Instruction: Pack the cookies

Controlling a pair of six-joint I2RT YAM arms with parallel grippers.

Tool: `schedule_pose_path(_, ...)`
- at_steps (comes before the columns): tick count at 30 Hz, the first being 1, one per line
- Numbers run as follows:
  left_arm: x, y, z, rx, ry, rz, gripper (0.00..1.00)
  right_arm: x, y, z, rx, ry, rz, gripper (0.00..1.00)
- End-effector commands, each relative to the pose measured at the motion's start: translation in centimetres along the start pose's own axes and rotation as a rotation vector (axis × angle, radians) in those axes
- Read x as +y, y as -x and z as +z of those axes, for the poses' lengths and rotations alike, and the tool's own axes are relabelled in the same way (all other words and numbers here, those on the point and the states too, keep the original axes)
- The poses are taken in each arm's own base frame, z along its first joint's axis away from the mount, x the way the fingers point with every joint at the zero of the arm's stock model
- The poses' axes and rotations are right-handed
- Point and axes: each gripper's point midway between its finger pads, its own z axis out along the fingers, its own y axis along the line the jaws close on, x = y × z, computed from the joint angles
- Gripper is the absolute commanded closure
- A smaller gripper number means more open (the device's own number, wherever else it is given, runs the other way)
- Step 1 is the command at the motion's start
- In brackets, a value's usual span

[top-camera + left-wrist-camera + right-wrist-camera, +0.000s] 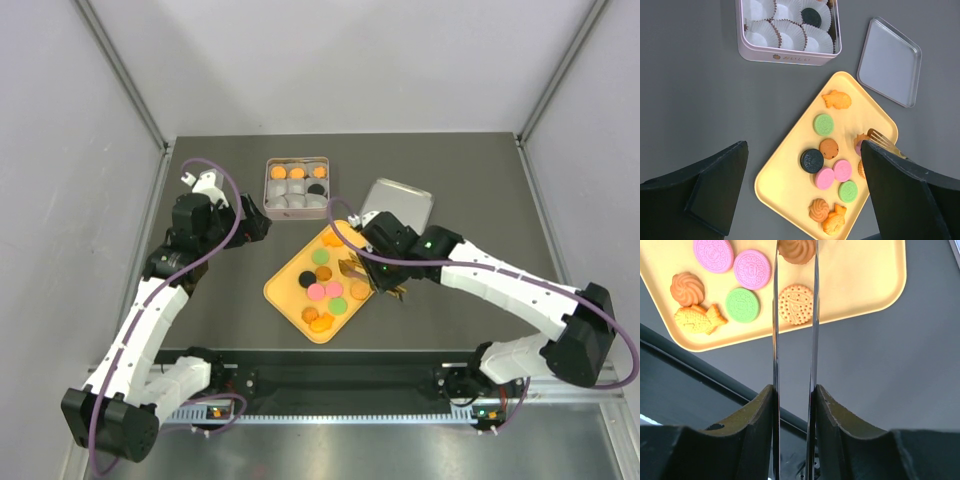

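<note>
The cookies (322,282) lie on a yellow tray (285,292): pink (842,170), green (823,124), black (812,161), brown and fish-shaped ones. A few more sit in the paper cups of the pale tin (297,187). My right gripper (794,395) is shut on metal tongs (775,315). The tongs' two blades flank a brown swirl cookie (796,250) at the tray's right side, and whether they touch it cannot be told. My left gripper (805,192) hangs open above the table to the left of the tray, holding nothing.
The tin's silver lid (397,203) lies on the dark table to the right of the tin, just behind the right arm. The tray sits diagonally at mid-table. The table's near edge and a black rail (700,365) lie close to the tray's near end.
</note>
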Motion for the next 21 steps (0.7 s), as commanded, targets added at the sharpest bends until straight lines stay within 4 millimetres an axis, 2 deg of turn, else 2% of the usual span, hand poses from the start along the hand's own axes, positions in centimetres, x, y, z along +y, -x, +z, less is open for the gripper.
schedule_pose_path(1, -0.2, 0.9, 0.0, -0.040, -0.014, -0.002, 0.01, -0.2, 2.7, -1.2, -0.079, -0.002, 0.007, 0.66)
schedule_pose_path(5, -0.2, 0.8, 0.1, -0.037, -0.014, -0.002, 0.01, -0.4, 4.4, -1.8, -0.117, -0.003, 0.017, 0.66)
schedule_pose_path(9, -0.2, 0.9, 0.1, -0.036, -0.015, -0.002, 0.01, -0.4, 7.6, -2.2, -0.175, 0.001, 0.020, 0.65)
schedule_pose_path(13, -0.2, 0.8, 0.2, -0.035, -0.014, -0.002, 0.01, -0.6, 12.4, -2.4, -0.267, 0.008, 0.044, 0.65)
schedule_pose_path(15, -0.2, 0.7, 0.3, -0.029, -0.017, -0.003, 0.01, -1.4, 15.3, -1.9, -0.317, 0.002, 0.068, 0.65)
schedule_pose_path(20, -0.2, 0.7, 0.3, -0.030, -0.017, -0.004, 0.01, -2.5, 20.5, -0.1, -0.384, -0.001, 0.108, 0.64)
schedule_pose_path(21, -0.2, 0.8, 0.2, -0.035, -0.018, -0.003, 0.01, -2.5, 21.6, 0.9, -0.386, -0.004, 0.104, 0.65)
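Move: Ahead and to the left of the right hand, which already holds the swirl cookie just above the yellow tray, the cookie box has its middle about 16 cm forward, 10 cm left and 2 cm lower. The black cookie in it lies some 15 cm forward and 6 cm left, the fish cookie 6 cm forward and 2 cm left, and the silver tray 11 cm forward and 9 cm right. From the left hand, the box is roughly 5 cm forward and 5 cm right, 10 cm below. Carrying the swirl cookie still pinched between its fingers, the right hand goes forward about 13 cm from over the yellow tray towards the right side of the cookie box, rising some 7 cm and drifting left nearly as much. It starts slowly and speeds up, while the wrist swings the fingertips outward and left by around 15 degrees. ##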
